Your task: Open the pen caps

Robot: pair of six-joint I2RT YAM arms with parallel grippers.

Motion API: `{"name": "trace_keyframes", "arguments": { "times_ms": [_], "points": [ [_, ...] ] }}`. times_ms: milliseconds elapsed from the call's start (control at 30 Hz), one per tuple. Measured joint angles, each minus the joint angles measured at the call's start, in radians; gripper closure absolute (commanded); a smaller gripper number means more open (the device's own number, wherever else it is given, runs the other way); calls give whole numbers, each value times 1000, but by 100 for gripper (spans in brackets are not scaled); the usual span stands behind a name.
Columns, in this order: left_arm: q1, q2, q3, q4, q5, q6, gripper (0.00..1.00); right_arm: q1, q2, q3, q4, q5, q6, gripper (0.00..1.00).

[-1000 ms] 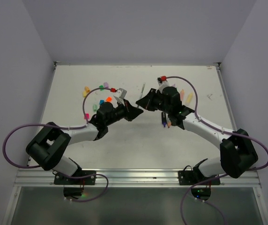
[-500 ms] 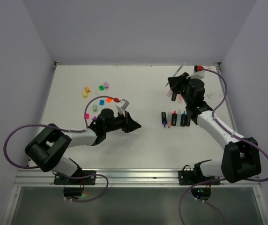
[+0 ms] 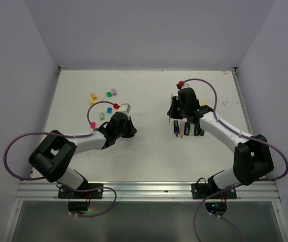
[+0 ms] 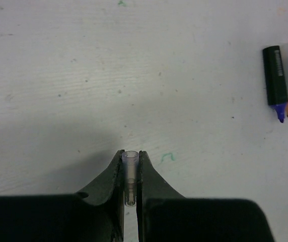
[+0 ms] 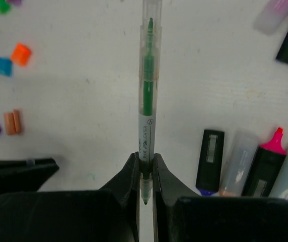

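My left gripper [image 4: 130, 153] is shut on a small clear cap [image 4: 130, 166], held well above the table left of centre [image 3: 127, 129]. My right gripper [image 5: 145, 157] is shut on a thin green-ink pen [image 5: 148, 96]. The pen's fine tip is bare at the near end, and a clear cap covers its far end. In the top view this gripper [image 3: 174, 112] hangs over the back right of the table. Loose pen caps lie at the back left: yellow [image 3: 92, 97], green [image 3: 109, 94], purple [image 3: 114, 92]. The right wrist view shows orange [image 5: 21, 54] and blue [image 5: 3, 66] ones.
Several uncapped highlighters lie side by side below my right gripper, such as a black one [image 5: 209, 161] and a pink-tipped one [image 5: 267, 164]. They also show in the top view [image 3: 189, 128]. Two more barrels [image 5: 280, 12] lie further off.
A second ago both grippers met at the table's middle. They have pulled apart: the left drew back left, the right swung far back right with the pen, then returned above the highlighters.
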Motion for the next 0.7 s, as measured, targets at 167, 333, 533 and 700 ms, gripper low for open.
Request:
{"name": "trace_keyframes", "arguments": {
  "times_ms": [167,333,533,700],
  "points": [
    [32,16,8,-80,-82,-10,100,66,43,-34,-108,-22,-29,100],
    [65,63,63,-174,-143,-10,100,59,60,-86,-129,-24,-33,100],
    [80,111,159,-286,-216,-10,100,60,125,-87,-136,-24,-41,100],
    [101,128,180,-321,-242,-20,100,62,180,-86,-138,-13,-43,100]
  ]
}}
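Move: My right hand holds the uncapped green pen; the bare spot I take it to is roughly 7 cm back, 1 cm right and 14 cm down. At that height the blue-tipped pen is 4 cm back and 3 cm right, the salmon-tipped one 4 back and 6 right. My left hand holds the clear cap, bound for bare table 4 cm ahead, 8 left, 4 below; the salmon cap lies 4 ahead, 11 left, the blue cap 13 ahead, 11 left. I lower the green pen with my right hand by about 12 cm, drawing back some 6 cm early on and then sinking nearly straight down beside the blue-tipped pen, fingers tipping steeper by about 20 degrees. Meanwhile my left hand carries the clear cap leftward about 7 cm, a little forward and down, towards the salmon cap, turning counter-clockwise. Both grippers keep their hold. ##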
